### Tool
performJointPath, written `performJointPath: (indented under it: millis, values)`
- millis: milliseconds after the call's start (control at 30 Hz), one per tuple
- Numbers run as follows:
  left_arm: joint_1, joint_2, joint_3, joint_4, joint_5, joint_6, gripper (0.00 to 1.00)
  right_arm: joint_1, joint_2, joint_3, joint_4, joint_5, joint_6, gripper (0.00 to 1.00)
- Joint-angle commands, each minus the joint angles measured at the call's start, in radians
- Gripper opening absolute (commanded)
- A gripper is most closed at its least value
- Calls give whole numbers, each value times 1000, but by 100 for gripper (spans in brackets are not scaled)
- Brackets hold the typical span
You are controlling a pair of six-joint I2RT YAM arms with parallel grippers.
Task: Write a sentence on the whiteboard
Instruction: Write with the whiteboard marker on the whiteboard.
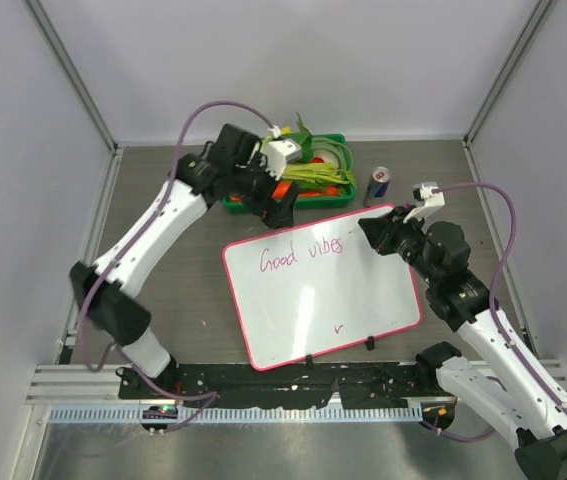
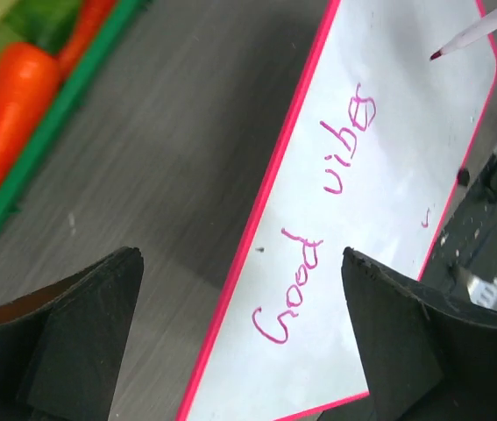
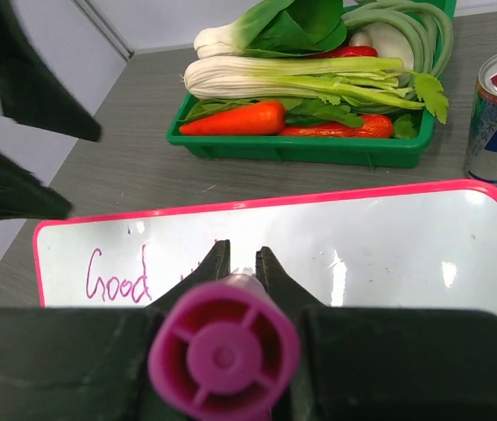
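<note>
The whiteboard [image 1: 333,305], white with a pink-red frame, lies tilted at the table's middle. Magenta words "Good vibes" [image 1: 301,252] run along its far edge; the sentence stops there. My right gripper [image 1: 373,232] is shut on a magenta marker [image 3: 223,351], tip [image 2: 436,54] just off the board to the right of "vibes". The right wrist view shows the marker's end cap between the jaws of my right gripper [image 3: 241,254], and "Good" [image 3: 117,279]. My left gripper [image 1: 281,208] is open and empty, hovering above the board's far left corner; in its wrist view [image 2: 239,259] the writing [image 2: 318,254] shows.
A green tray [image 1: 313,203] of vegetables stands just behind the board, with a carrot [image 2: 7,114] near my left gripper. A drinks can [image 1: 379,183] stands right of the tray. A small purple tick [image 1: 339,326] marks the board's near part. Walls enclose the table.
</note>
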Motion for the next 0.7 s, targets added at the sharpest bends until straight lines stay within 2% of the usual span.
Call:
performJointPath:
  millis: [0,200,300,467,667]
  values:
    - [12,-256,-223,326,-216,-207,100,-3,-1,41,35,-8,-15,1]
    - [138,-548,-631,510,-146,-447,100,-5,21,23,65,-21,-8,2]
    - [193,-657,-781,578,-119,-537,100,-3,33,15,71,-30,-8,1]
    - [222,-749,-967,682,-49,-627,100,-3,39,11,101,-36,-5,2]
    - [256,-798,-1189,953,115,-770,93,-5,32,11,93,-27,-6,2]
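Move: The whiteboard's far-left corner lies about 12 cm to the left of the left hand, 7 cm back and some 9 cm below. The written "Good" is around 9 cm straight back of this hand, equally far below; the vegetable tray sits some 12 cm ahead, 4 cm right and 7 cm below. From the right hand, holding the marker, that corner is roughly 35 cm left, 4 cm back and 10 cm below. The open left hand rises, swings about 10 cm left and back, then sinks towards the whiteboard's far-left corner. ##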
